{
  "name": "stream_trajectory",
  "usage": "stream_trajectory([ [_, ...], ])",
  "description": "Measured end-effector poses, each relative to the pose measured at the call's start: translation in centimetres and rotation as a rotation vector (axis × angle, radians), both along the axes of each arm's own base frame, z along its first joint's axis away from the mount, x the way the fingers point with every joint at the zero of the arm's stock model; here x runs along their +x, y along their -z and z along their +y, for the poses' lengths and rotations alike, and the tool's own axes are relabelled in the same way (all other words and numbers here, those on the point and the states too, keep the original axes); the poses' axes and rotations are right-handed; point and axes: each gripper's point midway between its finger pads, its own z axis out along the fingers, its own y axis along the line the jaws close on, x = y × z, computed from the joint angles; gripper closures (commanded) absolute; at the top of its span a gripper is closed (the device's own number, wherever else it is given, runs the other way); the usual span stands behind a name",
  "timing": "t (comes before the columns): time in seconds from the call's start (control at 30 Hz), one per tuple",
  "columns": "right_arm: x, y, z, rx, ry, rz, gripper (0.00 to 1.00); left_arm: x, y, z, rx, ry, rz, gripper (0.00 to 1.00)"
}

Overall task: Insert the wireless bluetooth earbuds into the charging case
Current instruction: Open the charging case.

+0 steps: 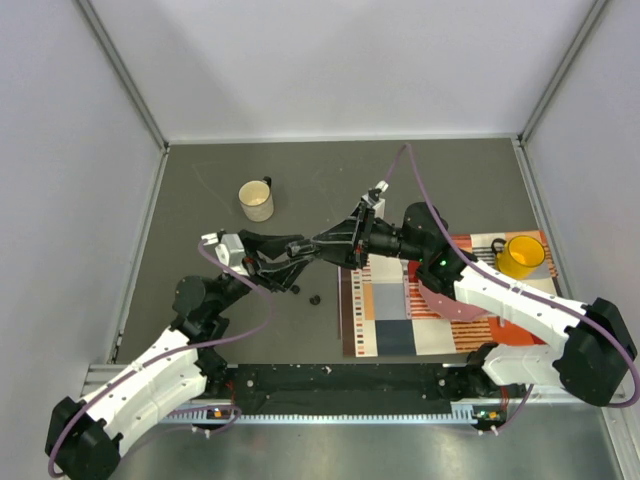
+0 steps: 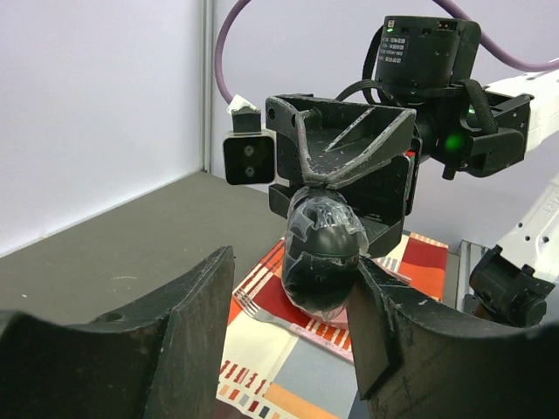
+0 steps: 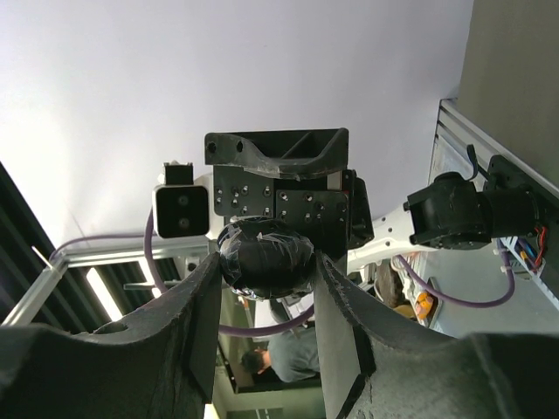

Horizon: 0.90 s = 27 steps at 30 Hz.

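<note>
The charging case (image 3: 266, 257) is a black oval wrapped in clear tape, held in the air over the middle of the table. My right gripper (image 3: 266, 292) is shut on it, with both fingers against its sides. My left gripper (image 2: 293, 327) faces it from the opposite side, open. The case (image 2: 321, 253) hangs just beyond its fingertips, brushing the right finger (image 2: 393, 323) and well apart from the left one. From above, the two grippers meet tip to tip near the case (image 1: 311, 246). One tiny black earbud (image 1: 314, 299) lies on the dark table below, and another small black piece (image 1: 294, 289) lies to its left.
A cream mug (image 1: 256, 200) stands at the back left. A patterned placemat (image 1: 385, 325) lies right of centre, with a pink plate (image 1: 440, 300), a fork (image 2: 262, 312) and a yellow mug (image 1: 520, 257) on it. Grey walls enclose the table.
</note>
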Motion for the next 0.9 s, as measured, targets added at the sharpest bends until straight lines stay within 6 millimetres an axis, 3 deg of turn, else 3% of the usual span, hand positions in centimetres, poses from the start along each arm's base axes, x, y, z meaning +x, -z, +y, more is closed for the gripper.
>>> stream_trajectory([
  [0.13, 0.12, -0.02, 0.0, 0.001, 0.005, 0.0, 1.0, 0.03, 0.01, -0.14, -0.001, 0.006, -0.001, 0.56],
  [0.2, 0.25, 0.01, 0.01, 0.001, 0.011, 0.002, 1.0, -0.05, -0.01, -0.22, -0.002, 0.013, 0.0, 0.56],
  [0.43, 0.21, 0.12, 0.08, -0.001, 0.007, 0.008, 1.0, 0.11, -0.04, -0.26, -0.008, 0.008, 0.003, 0.42],
  [0.53, 0.1, 0.11, 0.08, 0.0, 0.001, 0.009, 1.0, 0.12, -0.14, -0.22, -0.012, 0.007, 0.003, 0.49],
  [0.8, 0.44, 0.29, 0.12, 0.0, 0.016, 0.014, 1.0, -0.34, -0.07, -0.51, -0.009, 0.035, 0.005, 0.84],
  [0.9, 0.44, 0.43, 0.11, -0.005, 0.017, 0.012, 0.89, -0.33, -0.01, -0.53, -0.008, 0.036, 0.007, 0.92],
])
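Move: The charging case, still held in the right fingers, has its middle about 2 cm to the right of the left hand, level with it in reach and roughly 1 cm higher; it already sits between the open left fingertips. Two loose earbuds lie on the table some 30 cm below: one about 3 cm ahead and 3 cm to the left of the left hand, the other 1 cm ahead and 2 cm right. From the right hand, the case's middle is about 2 cm left. The left hand stays almost in place, easing only about half a centimetre right towards the charging case, while its fingers narrow, open again briefly, then close to a little over half their starting gap and pinch the case's exposed end from both sides, the grip effort rising as they settle. The right hand keeps its unchanged grip on the case from the other side and holds it nearly still, fingers pointing left, with a drift of no more than about half a centimetre. ##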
